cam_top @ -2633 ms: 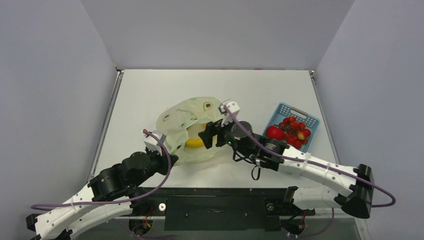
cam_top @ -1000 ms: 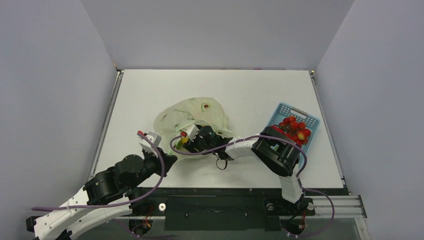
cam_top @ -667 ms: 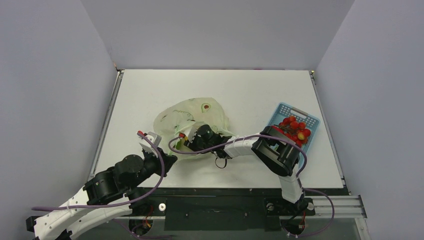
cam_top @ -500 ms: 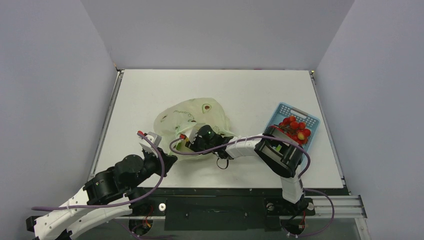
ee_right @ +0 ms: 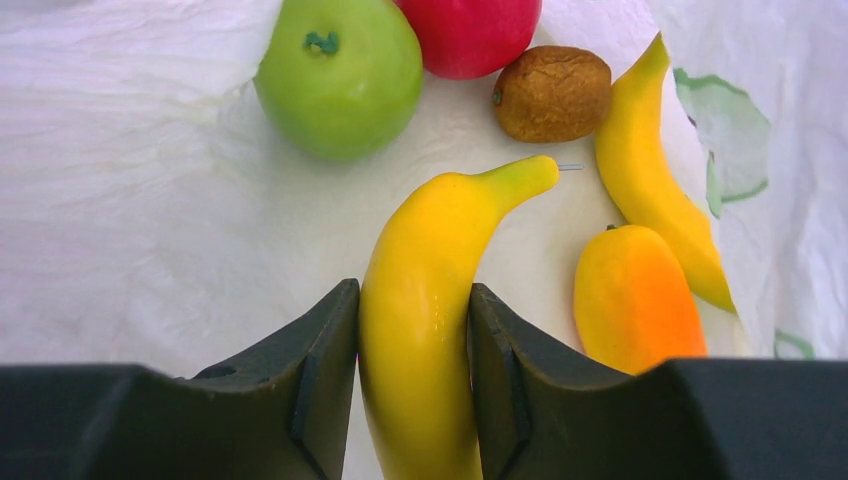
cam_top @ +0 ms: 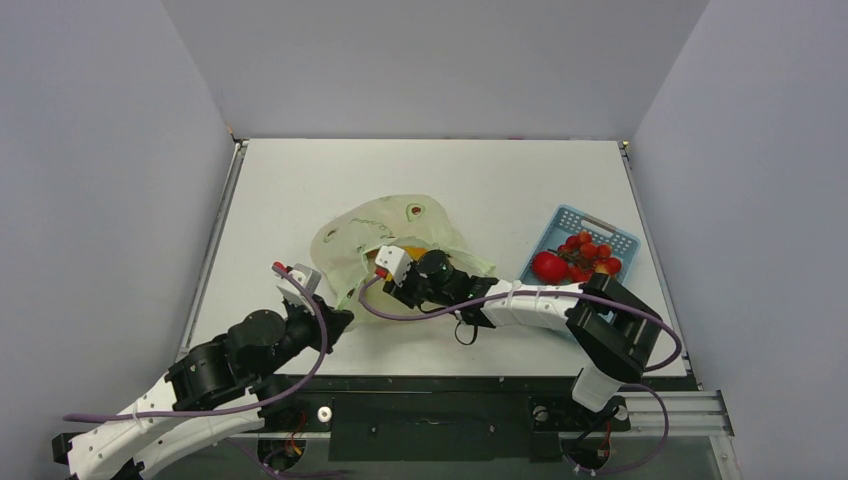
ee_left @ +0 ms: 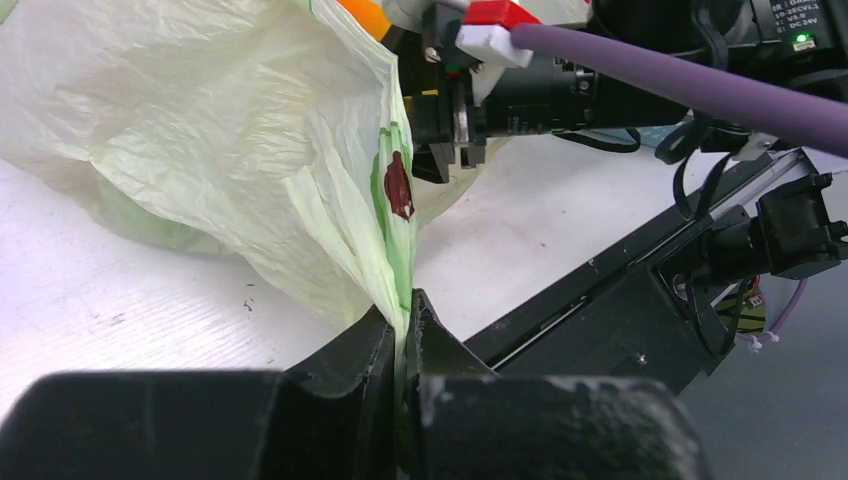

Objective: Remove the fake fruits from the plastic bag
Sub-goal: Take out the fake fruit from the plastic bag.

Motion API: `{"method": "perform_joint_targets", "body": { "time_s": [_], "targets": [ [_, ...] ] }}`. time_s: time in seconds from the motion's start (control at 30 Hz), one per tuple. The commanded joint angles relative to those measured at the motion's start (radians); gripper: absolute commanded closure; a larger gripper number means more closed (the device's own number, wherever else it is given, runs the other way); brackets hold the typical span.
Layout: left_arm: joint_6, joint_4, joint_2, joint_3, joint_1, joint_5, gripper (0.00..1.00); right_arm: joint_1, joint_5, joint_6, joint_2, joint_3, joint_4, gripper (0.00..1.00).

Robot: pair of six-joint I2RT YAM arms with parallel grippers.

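The plastic bag (cam_top: 372, 228), pale yellow-green with brown-red spots, lies crumpled mid-table with its mouth toward the arms. My left gripper (ee_left: 403, 305) is shut on the bag's near edge (ee_left: 395, 250) and holds it up. Inside the bag, my right gripper (ee_right: 412, 292) is shut on a yellow banana (ee_right: 430, 250), one finger against each side. Around it lie other fake fruits: a green apple (ee_right: 340, 75), a red fruit (ee_right: 470, 28), a brown kiwi (ee_right: 552, 92), a second banana (ee_right: 650, 190) and an orange-yellow mango (ee_right: 635, 300).
A blue lattice basket (cam_top: 600, 220) sits at the right and holds a red apple (cam_top: 549, 266) and small red fruits. The right arm (cam_top: 540, 300) stretches low across the table's near part from right to left. Grey walls enclose the table.
The right gripper's jaws have closed on the banana. The wrist has drawn back slightly to the right, and the arm's elbow has swung out right. The left gripper keeps its hold.
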Motion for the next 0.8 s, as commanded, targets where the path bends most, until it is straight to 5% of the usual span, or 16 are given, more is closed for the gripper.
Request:
{"method": "perform_joint_targets", "body": {
  "time_s": [0.0,0.4,0.77],
  "targets": [
    [0.0,0.049,-0.008,0.006,-0.007,-0.014,1.0,0.01,-0.006,0.018,-0.063,-0.046,0.054,0.95],
    [-0.001,0.045,0.003,0.008,-0.009,-0.017,1.0,0.008,-0.331,0.311,-0.078,-0.049,0.385,0.95],
    [-0.006,0.044,-0.014,0.006,-0.01,-0.027,1.0,-0.006,-0.338,0.338,-0.238,-0.127,0.402,0.95]
  ]
}}
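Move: Some 37 cm to the right of the right hand, about 2 cm farther out and 6 cm lower, is the blue basket; the right hand already grips the banana above the open bag. In the bag, about 6 cm below that hand, the mango lies 7 cm ahead and 6 cm right, the kiwi 8 cm ahead and 6 cm left, the green apple 10 cm left and level. From the left hand the basket is some 44 cm right, 13 cm ahead and 18 cm down. Lifting the already gripped banana away from the fruit in the bag, the right hand first slides back and slightly right, then climbs and swings left towards the left hand: about 8 cm up and 6 cm back overall. Its down-sloping fingers tip up some 25 degrees, keeping their hold; the left hand stays put, still pinching the bag's rim. ##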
